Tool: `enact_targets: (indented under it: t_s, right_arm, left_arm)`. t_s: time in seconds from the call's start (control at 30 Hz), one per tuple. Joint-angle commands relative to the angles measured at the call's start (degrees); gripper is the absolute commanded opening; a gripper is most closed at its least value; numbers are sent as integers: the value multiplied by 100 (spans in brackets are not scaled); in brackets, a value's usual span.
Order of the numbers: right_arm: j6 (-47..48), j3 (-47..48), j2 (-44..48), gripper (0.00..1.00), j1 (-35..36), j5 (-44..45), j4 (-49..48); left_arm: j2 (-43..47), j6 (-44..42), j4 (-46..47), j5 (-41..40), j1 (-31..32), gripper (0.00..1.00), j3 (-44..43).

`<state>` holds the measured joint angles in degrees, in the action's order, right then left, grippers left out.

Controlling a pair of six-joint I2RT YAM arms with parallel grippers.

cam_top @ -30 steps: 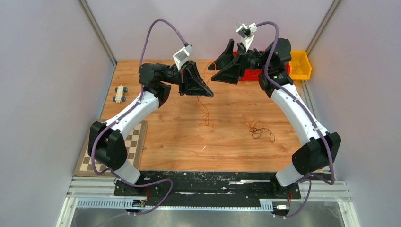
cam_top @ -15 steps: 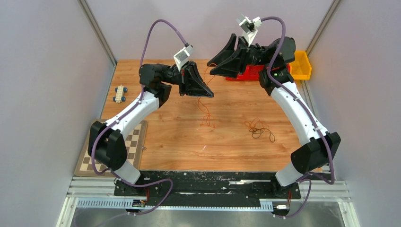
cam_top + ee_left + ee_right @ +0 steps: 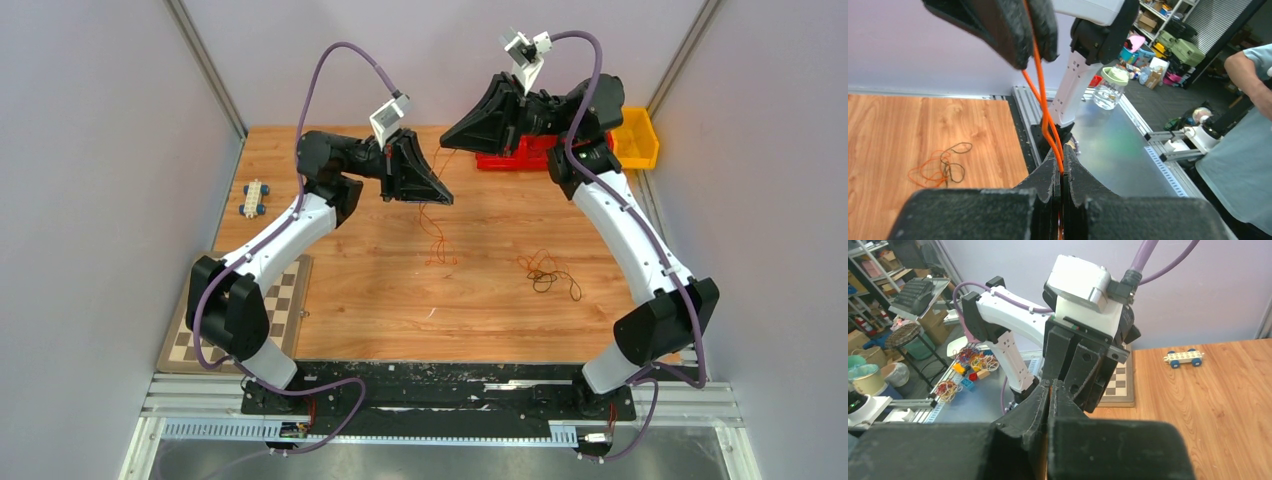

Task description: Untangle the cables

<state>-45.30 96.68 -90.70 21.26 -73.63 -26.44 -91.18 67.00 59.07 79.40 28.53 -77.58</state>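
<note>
Between my two grippers, at the back middle of the table, runs an orange cable [image 3: 432, 225]; its loose end hangs down to the wood. My left gripper [image 3: 445, 198] is shut on it, and in the left wrist view the orange cable [image 3: 1045, 110] rises from between those jaws [image 3: 1062, 160]. It goes up into my right gripper [image 3: 1030, 59], whose fingers are pressed together on it. In the right wrist view the right gripper [image 3: 1050, 385] shows no gap. A small tangle of dark and orange cables [image 3: 545, 270] lies loose on the table right of centre, apart from both grippers.
A red bin [image 3: 525, 155] and a yellow bin [image 3: 635, 140] stand at the back right, just behind the right arm. A white toy car [image 3: 255, 197] sits at the left, and a chessboard [image 3: 285, 300] lies at the front left edge.
My right gripper was open and has shut on the orange cable, lifting slightly up and back. The left gripper has stayed shut and has hardly moved.
</note>
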Motion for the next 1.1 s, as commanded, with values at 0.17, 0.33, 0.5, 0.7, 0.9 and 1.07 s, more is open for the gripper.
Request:
enact_targets:
  t_s: [0.17,0.33,0.5,0.7,0.9,1.07]
  right_arm:
    - [1392,660,157,0,-453,1266,1651]
    - [2246,637,94,0,-493,1697,2262]
    - [3045,1025,-187,0,-717,2630,2556]
    - [3887,1707,-774,0,-974,3477,2580]
    - [4362,2420,-1583,0,-1223,3955,2468]
    - [4075,3042,-2371,0,-1503,4097,2276]
  left_arm:
    - [962,-4397,-5306,-2198,-389,15,-57]
    - [1542,-5307,-6014,-3645,-410,84,74]
    - [2035,-5827,-6313,-5006,-566,100,331]
    - [2331,-6471,-6869,-6299,-826,100,367]
    - [2402,-6699,-7136,-6577,-876,100,513]
    - [2312,-6981,-7225,-6594,-876,100,522]
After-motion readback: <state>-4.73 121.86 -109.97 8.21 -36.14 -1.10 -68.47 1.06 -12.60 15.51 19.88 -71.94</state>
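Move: With the orange cable pinched in both hands, the left red bin lies about 31 cm ahead, 13 cm right and 46 cm below the right hand. The middle red bin is 12 cm right of that bin; the remaining tangle lies level with the right hand, 22 cm right and 48 cm down. From the left hand, the left red bin is roughly 36 cm ahead, 14 cm right, 38 cm down. Left hand opens, swinging forward-left; right carries the orange cable some 29 cm forward-right towards the left red bin. ##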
